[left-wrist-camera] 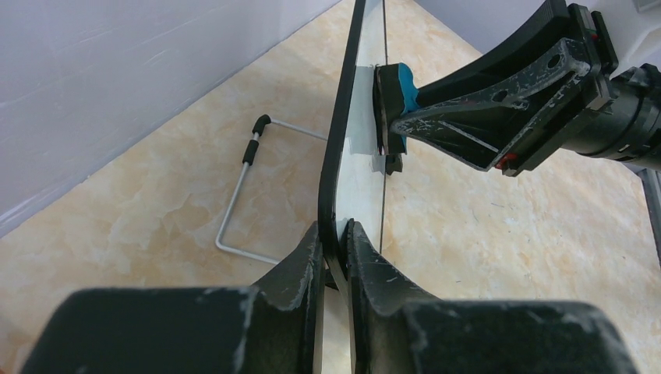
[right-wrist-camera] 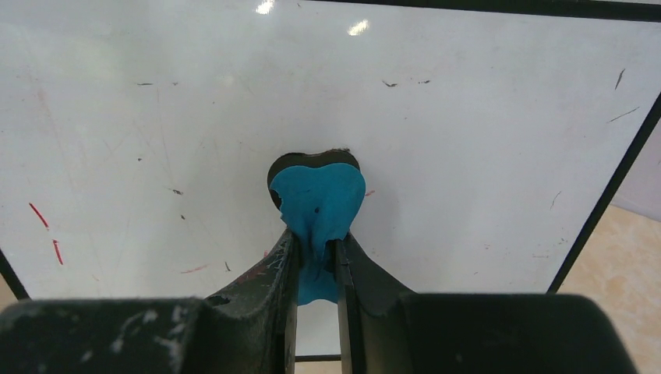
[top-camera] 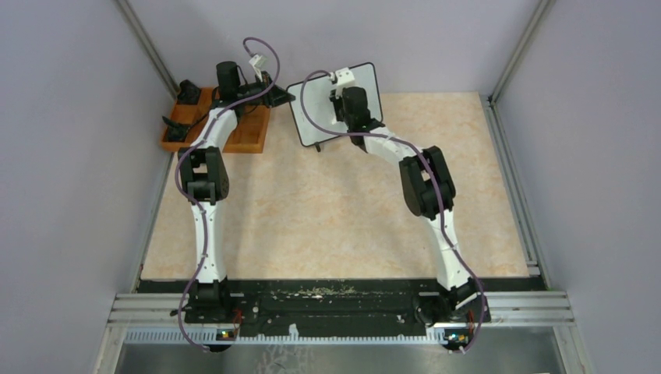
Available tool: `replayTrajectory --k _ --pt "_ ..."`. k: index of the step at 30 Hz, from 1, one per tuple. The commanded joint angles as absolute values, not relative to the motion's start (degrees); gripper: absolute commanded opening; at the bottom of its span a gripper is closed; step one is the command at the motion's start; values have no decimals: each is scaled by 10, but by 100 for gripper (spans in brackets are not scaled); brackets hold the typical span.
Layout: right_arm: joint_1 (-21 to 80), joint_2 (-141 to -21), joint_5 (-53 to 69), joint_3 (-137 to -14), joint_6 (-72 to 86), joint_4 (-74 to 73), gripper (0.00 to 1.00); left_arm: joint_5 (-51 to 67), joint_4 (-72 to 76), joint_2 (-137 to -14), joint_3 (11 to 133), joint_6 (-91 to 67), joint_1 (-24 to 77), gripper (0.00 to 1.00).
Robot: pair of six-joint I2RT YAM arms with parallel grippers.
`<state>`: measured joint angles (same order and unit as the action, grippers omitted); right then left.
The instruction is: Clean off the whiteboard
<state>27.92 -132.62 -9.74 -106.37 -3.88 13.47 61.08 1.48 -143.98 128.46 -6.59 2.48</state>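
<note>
The whiteboard [top-camera: 318, 109] stands tilted at the back of the table, its wire stand [left-wrist-camera: 240, 195] behind it. My left gripper [left-wrist-camera: 335, 238] is shut on the black frame at the board's left edge [top-camera: 282, 95]. In the left wrist view the board [left-wrist-camera: 343, 132] shows edge-on. My right gripper [right-wrist-camera: 316, 243] is shut on a blue eraser [right-wrist-camera: 318, 201], which presses flat against the white face [right-wrist-camera: 468, 140] near its middle. Short red strokes [right-wrist-camera: 43, 222] and faint smears sit at the lower left of the face. From above, the right gripper [top-camera: 343, 97] covers the board's centre.
An orange wooden tray [top-camera: 251, 134] holding black items lies at the back left, under the left arm. Grey walls close in the left, right and back. The marbled tabletop [top-camera: 327, 210] stretches between the board and the arm bases.
</note>
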Motion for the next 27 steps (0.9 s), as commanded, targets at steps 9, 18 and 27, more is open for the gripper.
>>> replayTrajectory --k 9,18,27 --pt "237 -1356 -126 -1145 -39 124 0 601 -24 -1434 1285 -33 22 0" --pt "202 -1332 -115 -1118 -29 143 0 601 -25 -1434 1290 -34 22 0" --pt "195 -1342 -116 -1133 -36 141 0 599 -37 -1433 1290 -27 22 0"
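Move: The right hand, holding the eraser against the whiteboard, has the board's right edge about 13 cm to its right and 6 cm farther ahead, at its own height. The board's left edge, in the left hand's grip, is some 14 cm left of it and 5 cm back, 2 cm higher. From the left hand, the right edge is about 27 cm to the right and 11 cm ahead, 2 cm lower. Right hand wipes the eraser some 9 cm right and 4 forward along the board; left hand keeps hold. ##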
